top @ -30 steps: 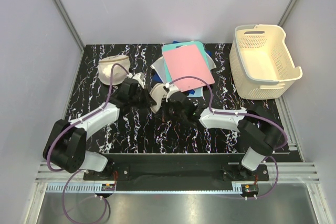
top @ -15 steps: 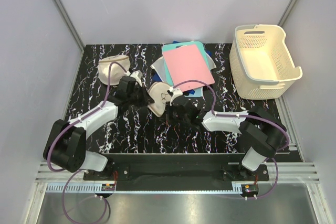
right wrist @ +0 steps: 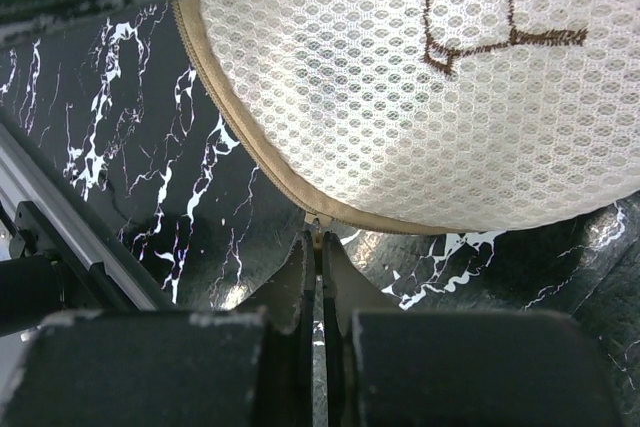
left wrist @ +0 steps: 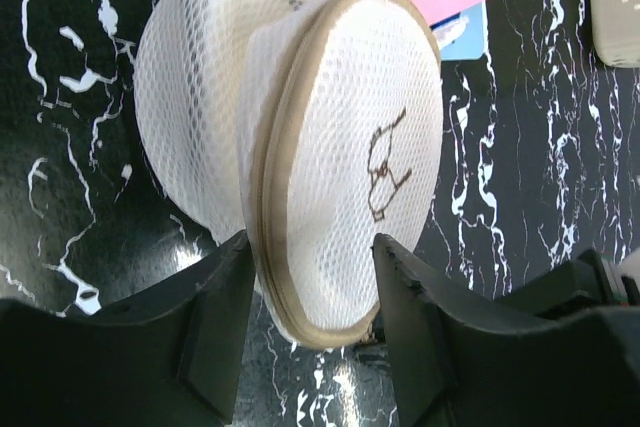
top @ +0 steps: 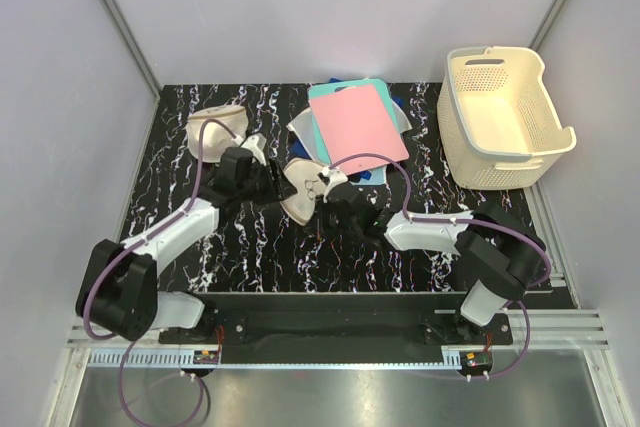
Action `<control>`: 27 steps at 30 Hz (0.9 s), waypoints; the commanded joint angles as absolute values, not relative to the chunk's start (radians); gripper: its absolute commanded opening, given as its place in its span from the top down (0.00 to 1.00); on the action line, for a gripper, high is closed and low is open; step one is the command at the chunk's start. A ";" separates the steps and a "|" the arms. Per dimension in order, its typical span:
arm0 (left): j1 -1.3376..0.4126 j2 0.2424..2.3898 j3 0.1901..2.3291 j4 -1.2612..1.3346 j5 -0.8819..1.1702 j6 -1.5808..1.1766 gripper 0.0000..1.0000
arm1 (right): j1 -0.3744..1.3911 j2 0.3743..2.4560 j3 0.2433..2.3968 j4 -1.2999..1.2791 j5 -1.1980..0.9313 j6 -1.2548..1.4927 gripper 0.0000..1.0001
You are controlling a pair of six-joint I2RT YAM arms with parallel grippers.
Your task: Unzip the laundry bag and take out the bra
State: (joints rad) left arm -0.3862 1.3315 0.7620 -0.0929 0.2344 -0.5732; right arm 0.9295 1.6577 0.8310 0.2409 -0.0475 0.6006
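Observation:
The laundry bag (top: 300,190), a cream mesh dome with a tan zipper rim and a dark squiggle on its face (left wrist: 385,162), stands on edge mid-table. My left gripper (top: 268,183) is open, its fingers straddling the bag's lower rim (left wrist: 312,247). My right gripper (top: 322,207) is shut on the zipper pull (right wrist: 319,230) at the bottom of the rim (right wrist: 320,247). The zipper looks closed along the stretch I can see. The bra is hidden.
A plain cream pouch (top: 215,130) lies at the back left. Pink and teal boards (top: 358,125) are stacked behind the bag. A cream plastic basket (top: 500,117) stands at the back right. The table is black marble-patterned.
My left jaws have parted from a tight grip on the bag's rim. The right gripper drew back toward its base with the pull, and the bag's face turned up.

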 commanded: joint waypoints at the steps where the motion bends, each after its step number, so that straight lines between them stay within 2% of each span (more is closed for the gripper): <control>1: -0.385 1.255 0.703 -0.052 0.222 -0.572 0.46 | 0.936 1.658 0.879 0.273 -0.081 0.603 1.00; 19: -0.408 1.172 0.624 -0.058 0.215 -0.603 0.50 | 0.950 1.763 1.052 0.244 -0.149 0.568 1.00; 21: -0.410 1.181 0.627 -0.057 0.218 -0.600 0.54 | 0.950 1.764 1.055 0.242 -0.149 0.568 1.00; 24: -0.411 1.190 0.632 -0.054 0.213 -0.598 0.65 | 0.953 1.763 1.054 0.236 -0.144 0.566 1.00; 25: -0.411 1.193 0.632 -0.054 0.212 -0.597 0.74 | 0.951 1.761 1.052 0.236 -0.141 0.566 1.00; 27: -0.411 1.206 0.638 -0.051 0.204 -0.597 0.83 | 0.953 1.761 1.051 0.233 -0.140 0.566 1.00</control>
State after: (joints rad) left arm -0.4038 1.1976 0.6273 -0.0956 0.2211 -0.6041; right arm 0.9394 1.7573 1.0142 0.2333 -0.1261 0.5827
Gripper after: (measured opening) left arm 0.252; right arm 0.019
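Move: The near end of the laundry bag's zip edge lies about 5 cm back, 5 cm to the right and 3 cm below the open left gripper; the zipper pull, already pinched by the right gripper, is some 6 cm back, 7 cm right and 4 cm below it. The pink folder lies roughly 14 cm ahead and 16 cm right of the left gripper. From the right gripper that zip edge is about 1 cm ahead and 2 cm left, 1 cm above. Slide the left gripper back some 3.5 cm, sinking slightly, towards the zip edge's near end beside the pull, then stop there and begin closing the fingers around the edge, to about half their gap. Meanwhile keep the right fingers shut on the zipper pull and carry it left about 5 cm, also rising some 3 cm, towards the left fingers. ##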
